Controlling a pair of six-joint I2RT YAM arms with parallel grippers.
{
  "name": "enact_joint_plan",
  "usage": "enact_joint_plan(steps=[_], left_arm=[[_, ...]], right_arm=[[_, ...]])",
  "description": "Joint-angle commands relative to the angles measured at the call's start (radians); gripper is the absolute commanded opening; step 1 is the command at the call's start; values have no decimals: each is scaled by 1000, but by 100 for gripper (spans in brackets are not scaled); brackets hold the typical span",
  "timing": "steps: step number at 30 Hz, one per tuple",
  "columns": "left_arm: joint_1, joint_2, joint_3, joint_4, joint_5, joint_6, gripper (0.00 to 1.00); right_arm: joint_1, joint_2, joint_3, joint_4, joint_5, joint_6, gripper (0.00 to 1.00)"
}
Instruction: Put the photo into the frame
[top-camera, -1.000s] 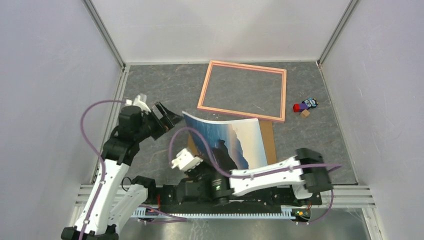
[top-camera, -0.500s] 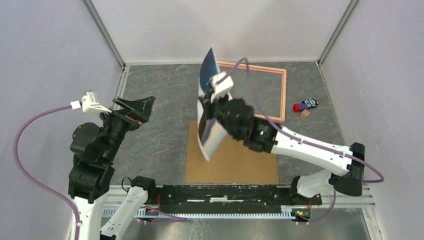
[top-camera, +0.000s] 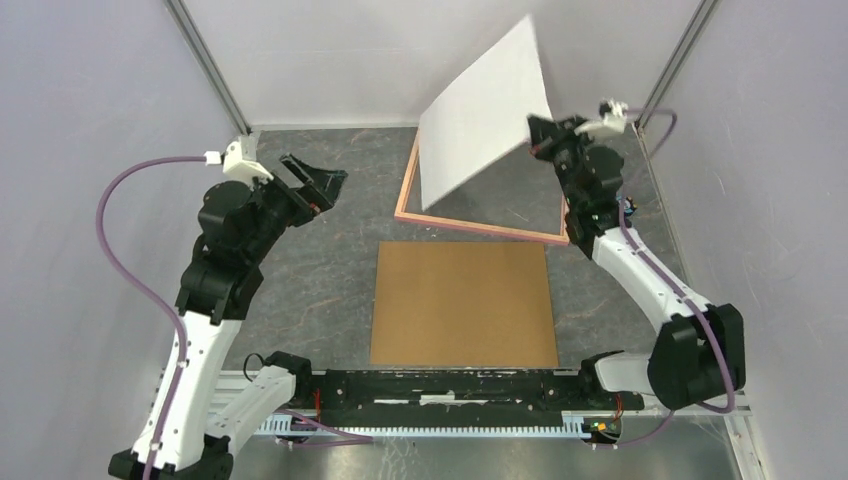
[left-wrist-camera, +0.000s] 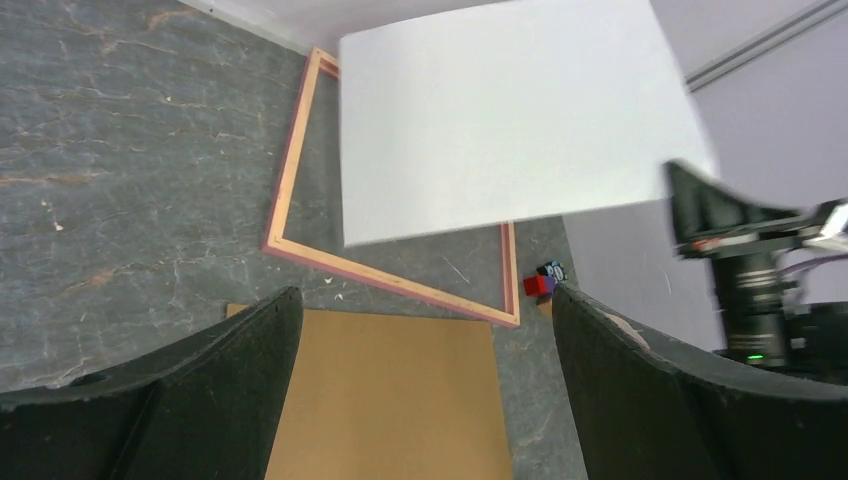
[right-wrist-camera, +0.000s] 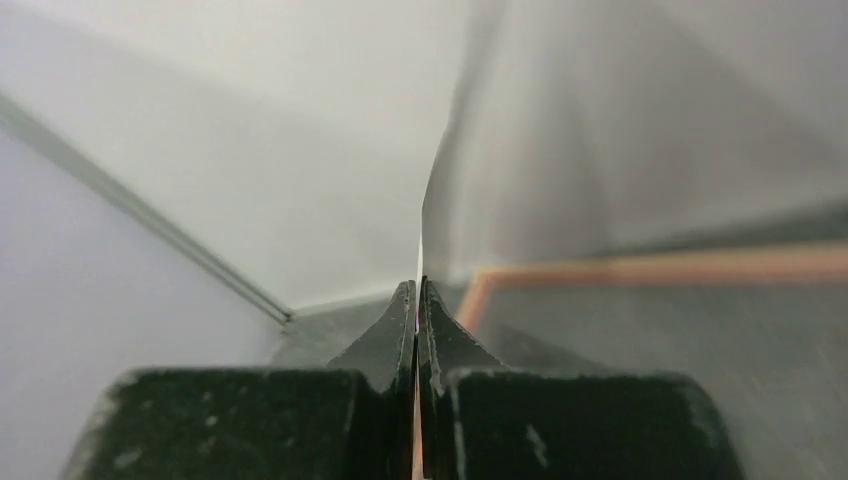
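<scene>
The photo (top-camera: 485, 115) hangs tilted in the air over the frame, its white back facing up. My right gripper (top-camera: 537, 133) is shut on its right edge; in the right wrist view the sheet (right-wrist-camera: 432, 190) runs edge-on out of the closed gripper (right-wrist-camera: 417, 285). The pink frame (top-camera: 478, 224) lies flat on the far side of the table, partly hidden by the photo. My left gripper (top-camera: 322, 186) is open and empty, raised left of the frame. Its wrist view shows the photo's back (left-wrist-camera: 510, 130) above the frame (left-wrist-camera: 390, 282), beyond my wide-open left gripper (left-wrist-camera: 425, 295).
A plain brown board (top-camera: 464, 303) lies flat in the middle of the table, just in front of the frame. Small toy blocks (left-wrist-camera: 537, 285) sit right of the frame, by the right arm. Enclosure walls close in on both sides and at the back.
The right arm has swung the photo from the table's middle up and right over the frame, turning its white back upward. The left arm has risen and shifted slightly toward the back.
</scene>
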Motion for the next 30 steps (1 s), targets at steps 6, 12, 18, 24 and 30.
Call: enact_joint_plan(steps=[6, 12, 18, 24, 30], left_arm=[[-19, 188, 93, 114, 77, 88, 100], [-75, 254, 19, 220, 46, 94, 100], [-77, 306, -34, 242, 66, 111, 100], [-75, 286, -85, 241, 35, 148, 100], [-76, 270, -94, 241, 32, 156, 100]], right_arm=[[-240, 26, -594, 439, -18, 376, 0], [-241, 41, -759, 534, 104, 358, 0], [-239, 69, -811, 598, 207, 349, 0], [-164, 82, -791, 612, 359, 288, 0], [-50, 177, -731, 666, 482, 231, 0]])
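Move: The right hand, holding the photo by its near right corner with the white back up, hangs high over the frame. The frame's middle lies about 9 cm ahead of it and some 40 cm below, neither left nor right. The cardboard is some 20 cm back and 6 cm left of this hand; the coloured blocks are about 28 cm right and 3 cm ahead. From the left hand the frame's middle is roughly 20 cm ahead, 27 cm right and 37 cm below. Down fast by some 27 cm, nearly all of it at the start, the right hand lowers its pinched corner towards the frame's near side, drifting about 12 cm right and a little back. The wrist tips down some 20 degrees, turns clockwise about 25 and rolls left side up, fingers kept shut on the photo. The left hand, wide open and empty, goes forward and right, then down towards the frame, each leg under 10 cm. ##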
